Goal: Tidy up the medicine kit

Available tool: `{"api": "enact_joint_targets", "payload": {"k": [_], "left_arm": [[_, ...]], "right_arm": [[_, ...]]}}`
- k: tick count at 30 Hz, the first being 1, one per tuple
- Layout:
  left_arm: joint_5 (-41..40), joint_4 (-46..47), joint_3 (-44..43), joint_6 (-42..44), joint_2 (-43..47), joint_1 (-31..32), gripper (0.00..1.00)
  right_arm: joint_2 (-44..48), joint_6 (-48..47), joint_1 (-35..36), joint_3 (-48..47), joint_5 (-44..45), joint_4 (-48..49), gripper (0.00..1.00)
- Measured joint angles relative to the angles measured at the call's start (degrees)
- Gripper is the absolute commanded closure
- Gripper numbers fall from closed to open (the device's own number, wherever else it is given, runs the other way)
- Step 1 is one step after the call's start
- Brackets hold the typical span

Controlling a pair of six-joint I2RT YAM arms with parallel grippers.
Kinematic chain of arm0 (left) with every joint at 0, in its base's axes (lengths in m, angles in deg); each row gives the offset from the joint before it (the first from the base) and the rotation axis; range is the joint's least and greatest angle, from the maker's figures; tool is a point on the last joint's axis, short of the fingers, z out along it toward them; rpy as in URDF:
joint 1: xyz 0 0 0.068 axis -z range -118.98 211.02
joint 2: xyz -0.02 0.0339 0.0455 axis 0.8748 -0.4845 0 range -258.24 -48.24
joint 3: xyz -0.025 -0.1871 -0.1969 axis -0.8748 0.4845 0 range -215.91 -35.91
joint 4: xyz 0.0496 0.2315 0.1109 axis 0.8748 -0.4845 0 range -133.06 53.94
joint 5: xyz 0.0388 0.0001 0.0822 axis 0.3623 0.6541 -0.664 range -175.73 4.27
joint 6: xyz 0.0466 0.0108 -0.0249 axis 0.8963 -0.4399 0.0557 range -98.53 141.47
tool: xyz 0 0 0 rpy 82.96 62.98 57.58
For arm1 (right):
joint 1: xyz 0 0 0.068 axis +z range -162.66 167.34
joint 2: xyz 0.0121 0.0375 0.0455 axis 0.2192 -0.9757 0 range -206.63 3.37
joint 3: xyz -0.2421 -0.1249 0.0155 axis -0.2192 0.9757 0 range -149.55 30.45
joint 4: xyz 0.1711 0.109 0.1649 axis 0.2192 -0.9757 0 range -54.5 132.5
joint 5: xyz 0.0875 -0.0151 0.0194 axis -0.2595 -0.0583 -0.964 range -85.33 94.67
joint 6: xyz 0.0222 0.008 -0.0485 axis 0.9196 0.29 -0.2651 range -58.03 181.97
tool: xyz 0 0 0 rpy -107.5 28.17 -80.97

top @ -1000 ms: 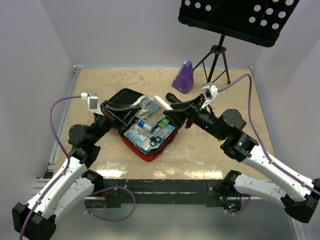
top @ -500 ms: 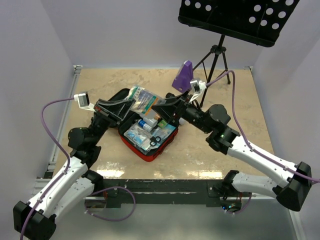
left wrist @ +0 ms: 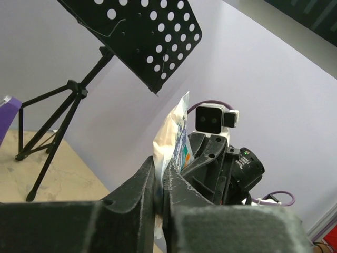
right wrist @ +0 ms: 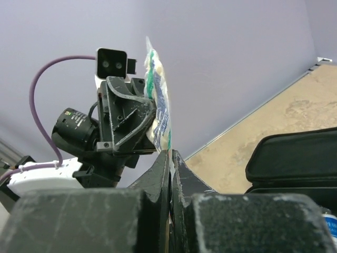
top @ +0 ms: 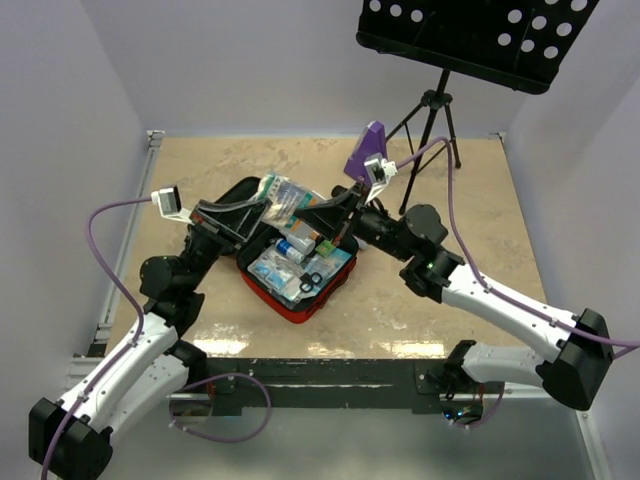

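Observation:
The medicine kit (top: 322, 302) lies open in the middle of the table, red outside and black inside, with bottles, packets and small scissors (top: 312, 281) in it. Above its far half hangs a clear packet (top: 288, 199) with blue and green print, pinched from both sides. My left gripper (top: 262, 208) is shut on the packet's left edge (left wrist: 169, 138), and my right gripper (top: 320, 212) is shut on its right edge (right wrist: 159, 108). In each wrist view the other gripper sits just behind the packet. The kit's black lid (right wrist: 295, 157) shows low in the right wrist view.
A purple wedge-shaped metronome (top: 367, 152) stands behind the right gripper. A black music stand (top: 470, 35) on a tripod (top: 432, 122) rises at the back right. Walls close in the table on the left, back and right.
The left gripper lifted the packet off the kit. The right arm swung left to it, and its jaws went from open to shut on the packet's edge.

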Motion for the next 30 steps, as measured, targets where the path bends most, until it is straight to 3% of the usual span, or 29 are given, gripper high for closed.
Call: {"api": "enact_joint_targets", "payload": {"k": [4,7,14,21,26,30], "left_arm": [[-0.44,-1.66,0.09,0.55,0.28,0.00,0.47],[-1.95,-5.40,0.20,2.16,1.53,0.00,0.31],[-10.29,-20.83,0.17,6.91,8.46,0.00,0.17],[-27.89,-45.86,-4.44,8.35,12.87,0.00,0.09],[-35.58,-64.06,-6.49,0.24,9.14,-0.02,0.05],[-36.54,-70.60,-2.38,-7.19,8.33,-0.02,0.02]], "right_arm": [[1.01,0.00,0.02,0.00,-0.76,-0.20,1.00],[3.23,0.02,0.02,0.07,-1.07,0.07,1.00],[8.79,-0.52,0.04,0.17,-0.87,-0.28,1.00],[12.52,-3.37,0.04,1.03,4.83,-6.56,1.00],[13.18,-5.14,0.04,2.47,6.88,-9.35,1.00],[13.16,-6.29,0.04,2.97,7.67,-11.10,1.00]]}}
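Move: The packet is pinched between my two hands, its middle roughly 3 cm to my left hand's right and 1 cm ahead. The open case's tub is about 36 cm below, 6 cm ahead and 4 cm right of that hand; its lid lies some 14 cm beyond the tub and 15 cm to its left. From my right hand the tub is 7 cm ahead, 1 cm left; inside, the white bottle is 11 cm ahead, 3 cm left, the scissors 2 cm ahead, 2 cm right. I open my left fingers wide and let go of the packet, then swing that hand down some 22 cm and left about 11 cm to the case's left side, tipping its fingers well down and turning counter-clockwise. My right hand keeps its pinch, drawing the packet up about 5 cm, back and right, then easing down and slightly forward again while still drifting right. ##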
